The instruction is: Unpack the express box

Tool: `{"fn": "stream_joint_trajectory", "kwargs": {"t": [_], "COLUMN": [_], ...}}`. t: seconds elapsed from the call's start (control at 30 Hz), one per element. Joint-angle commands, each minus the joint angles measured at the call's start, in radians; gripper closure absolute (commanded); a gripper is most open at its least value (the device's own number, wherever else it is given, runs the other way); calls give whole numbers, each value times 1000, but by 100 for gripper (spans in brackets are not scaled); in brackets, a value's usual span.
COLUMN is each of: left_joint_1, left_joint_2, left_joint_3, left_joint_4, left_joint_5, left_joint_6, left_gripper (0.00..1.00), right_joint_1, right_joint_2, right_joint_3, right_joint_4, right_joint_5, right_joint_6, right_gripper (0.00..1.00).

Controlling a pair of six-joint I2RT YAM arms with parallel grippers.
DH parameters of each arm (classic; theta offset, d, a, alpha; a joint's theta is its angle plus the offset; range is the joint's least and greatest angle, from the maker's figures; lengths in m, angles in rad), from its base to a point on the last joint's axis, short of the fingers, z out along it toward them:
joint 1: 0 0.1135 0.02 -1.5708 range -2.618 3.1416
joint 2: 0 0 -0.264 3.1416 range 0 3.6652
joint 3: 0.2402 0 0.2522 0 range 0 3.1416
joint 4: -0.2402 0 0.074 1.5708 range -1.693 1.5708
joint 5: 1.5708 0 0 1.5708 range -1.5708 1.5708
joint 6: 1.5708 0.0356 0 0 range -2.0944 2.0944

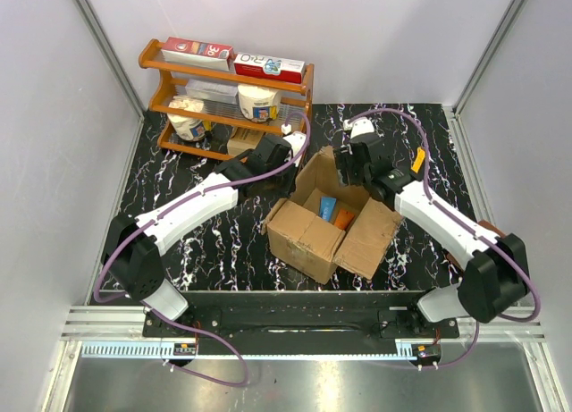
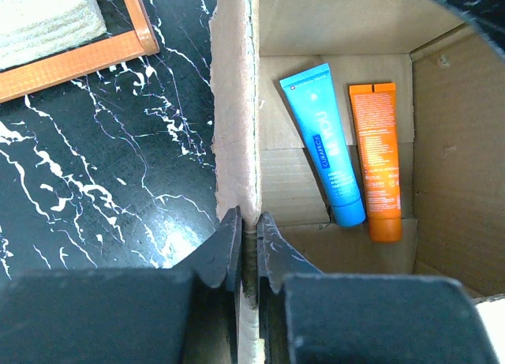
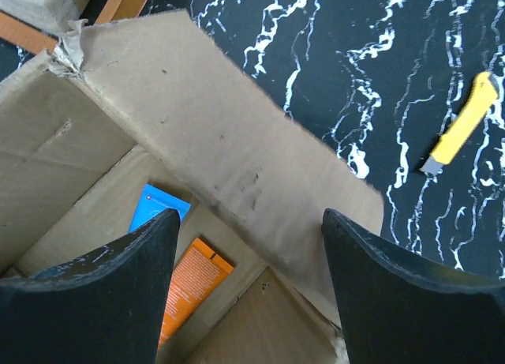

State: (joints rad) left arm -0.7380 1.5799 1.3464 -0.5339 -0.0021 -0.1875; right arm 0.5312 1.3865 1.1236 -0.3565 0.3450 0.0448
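Note:
The express box (image 1: pixel 308 238) is a brown cardboard carton standing open mid-table with its flaps spread. Inside it lie a blue tube (image 2: pixel 327 143) and an orange tube (image 2: pixel 376 159) side by side; the top view shows them too. My left gripper (image 2: pixel 248 238) is shut on the upper edge of the box's left wall (image 2: pixel 233 127), pinching the cardboard between both fingers. Hovering over the back right flap (image 3: pixel 221 135), my right gripper (image 3: pixel 248 214) is open and holds nothing. The same blue tube (image 3: pixel 158 210) and orange tube (image 3: pixel 193 289) show below it.
A wooden rack (image 1: pixel 228 99) holding red-and-white boxes and jars stands at the back left, close behind the left arm. A yellow utility knife (image 1: pixel 417 159) lies on the black marbled table to the right of the box. White walls close in the table.

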Motion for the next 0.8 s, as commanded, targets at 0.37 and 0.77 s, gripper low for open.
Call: {"fn": "stream_joint_trajectory", "kwargs": {"t": [0.37, 0.77], "left_joint_1": [-1, 2], "left_joint_2": [-27, -41], "left_joint_3": [60, 198], "left_joint_4": [-14, -216], "left_joint_5": [16, -367], "left_joint_6": [-23, -162], "left_gripper": [77, 13], "right_joint_1": [-4, 32], "right_joint_2": [105, -21], "right_joint_3": [159, 94], "right_joint_4": [-182, -294], "right_joint_5": [-89, 12], "right_joint_6": [67, 461], "right_gripper": [81, 100]}}
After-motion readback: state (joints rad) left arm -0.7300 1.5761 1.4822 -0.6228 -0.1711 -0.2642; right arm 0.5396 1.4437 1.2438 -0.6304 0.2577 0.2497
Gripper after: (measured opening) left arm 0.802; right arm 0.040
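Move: Between the left fingers, still shut, is the rim of the open box's left wall. The right hand, wide open, hovers at the box's upright far-right flap, whose edge is about 1 cm ahead, 1 cm left and 2 cm below; from the left hand that flap is some 6 cm ahead and 15 cm right. From the right hand, the blue tube on the box floor is about 5 cm left, 1 cm back, and the orange one 2 cm left, 4 cm back, both some 16 cm down. Dipping a little down and forward, the right hand closes on the upright far-right flap and, as its fingers shut, draws it back about 4 cm towards the robot, the wrist tipping some 15 degrees further down. The left hand then opens wide, lets go of the left wall and lifts away about 5 cm, mostly up with some forward and left, turning slightly counter-clockwise. ##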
